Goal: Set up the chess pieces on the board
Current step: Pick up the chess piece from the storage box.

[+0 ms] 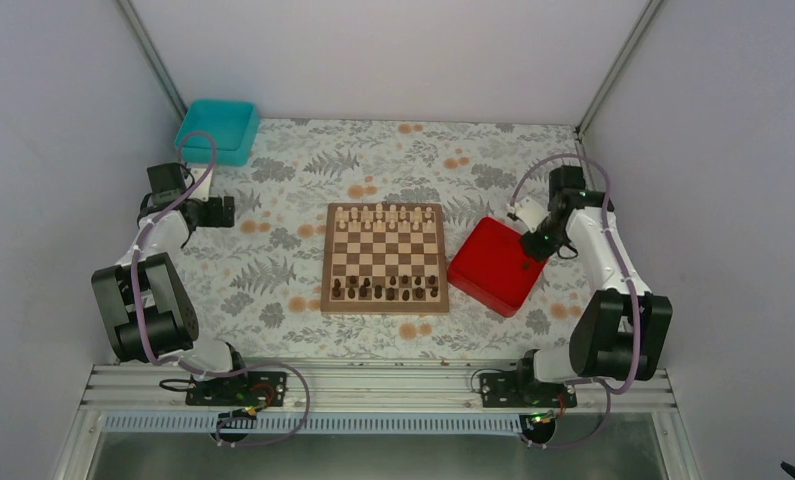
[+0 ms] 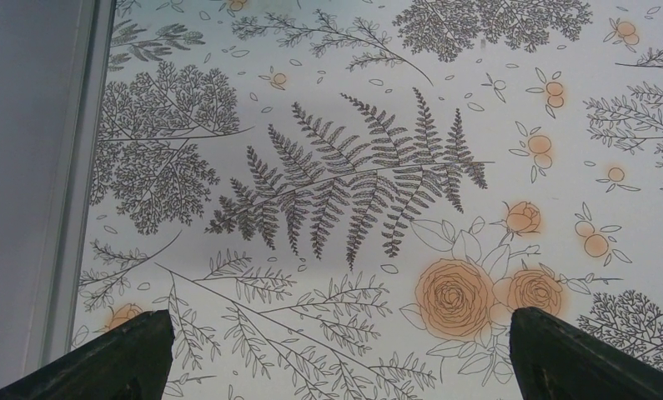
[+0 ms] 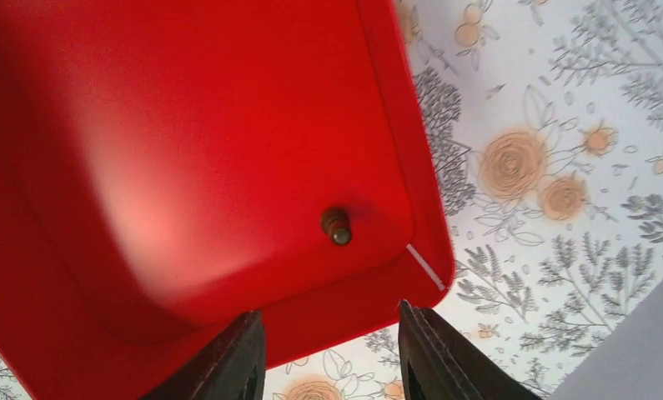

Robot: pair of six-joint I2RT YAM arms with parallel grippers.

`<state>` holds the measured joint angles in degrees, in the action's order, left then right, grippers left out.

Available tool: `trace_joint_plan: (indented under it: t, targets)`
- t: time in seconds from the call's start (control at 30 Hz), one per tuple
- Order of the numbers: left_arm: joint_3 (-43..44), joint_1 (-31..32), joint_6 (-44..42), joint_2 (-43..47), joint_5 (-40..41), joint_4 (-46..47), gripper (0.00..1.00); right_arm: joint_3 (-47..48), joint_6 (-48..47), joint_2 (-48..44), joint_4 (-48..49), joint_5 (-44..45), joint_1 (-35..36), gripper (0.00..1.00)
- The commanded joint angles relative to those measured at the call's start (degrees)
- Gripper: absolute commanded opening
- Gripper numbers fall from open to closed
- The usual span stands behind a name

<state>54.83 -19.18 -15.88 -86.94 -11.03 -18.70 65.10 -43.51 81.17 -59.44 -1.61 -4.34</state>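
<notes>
The board (image 1: 384, 296) lies mid-table. Dark chess pieces (image 1: 385, 288) stand in its two near rows and pale pieces (image 1: 388, 214) in the far rows. One small dark piece (image 3: 337, 226) lies on its side in a corner of the red tray (image 3: 186, 150). My right gripper (image 3: 329, 312) hovers open over that tray's rim, a little short of the piece, with nothing between its fingers. In the top view it (image 1: 526, 240) hangs at the tray's (image 1: 493, 265) far right edge. My left gripper (image 2: 340, 317) is open over bare tablecloth, far left of the board (image 1: 228, 212).
A teal bin (image 1: 218, 130) stands at the back left corner. The red tray sits just right of the board, nearly touching it. White walls close in on both sides.
</notes>
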Motion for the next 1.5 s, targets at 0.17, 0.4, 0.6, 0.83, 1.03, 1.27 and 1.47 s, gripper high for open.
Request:
trace_joint_plan:
  t: [0.17, 0.4, 0.6, 0.83, 1.03, 1.27, 1.47]
  targets:
    - [-0.5, -0.5, -0.2, 0.5, -2.1, 0.7, 1.0, -5.7, -0.1, -0.7, 6.0, 1.6, -0.5, 0.44]
    - [-0.5, -0.6, -0.4, 0.8, -2.8, 0.5, 1.0, -8.7, -0.5, 2.9, 10.8, 3.9, -0.5, 0.44]
    - [-0.5, -0.7, -0.4, 0.9, -2.7, 0.3, 1.0, -8.9, -0.2, 7.1, 12.7, 4.4, -0.4, 0.44]
    - [-0.6, -0.8, -0.7, 0.7, -3.4, 0.2, 1.0, -10.3, -0.2, 10.0, 14.3, 5.4, -0.5, 0.44]
    - [-0.5, -0.8, -0.6, 0.7, -3.5, 0.1, 1.0, -11.0, 0.2, 11.6, 14.2, 6.1, -0.4, 0.37]
    - [-0.5, -0.8, -0.8, 0.9, -4.2, -0.1, 1.0, -11.0, 0.2, 11.5, 14.7, 5.7, -0.4, 0.35]
    - [-0.5, -0.8, -0.7, 1.1, -4.2, -0.1, 1.0, -9.7, 0.3, 11.1, 13.4, 4.6, -0.4, 0.13]
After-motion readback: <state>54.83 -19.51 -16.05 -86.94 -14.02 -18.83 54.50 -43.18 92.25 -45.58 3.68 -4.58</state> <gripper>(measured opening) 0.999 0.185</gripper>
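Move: Just below the right hand stands the last dark chess piece, about 11 cm down, 2 cm to the right and 1 cm back. The red box's middle is about 5 cm to the hand's left and 1 cm back; its right corner is roughly 7 cm to the right and 1 cm ahead. The nearest dark piece on the board lies some 22 cm left and 7 cm back. From the left hand the box's piece is roughly 78 cm right, 11 cm back and 10 cm lower. Sinking about 9.5 cm into the red box, the right hand drifts a couple of centimetres to its right and straightens by some 10 degrees until the half-open fingers point almost straight down astride the standing piece. Once down, it stays there and narrows the fingers onto the upper part of the piece, a fingertip on each side. ##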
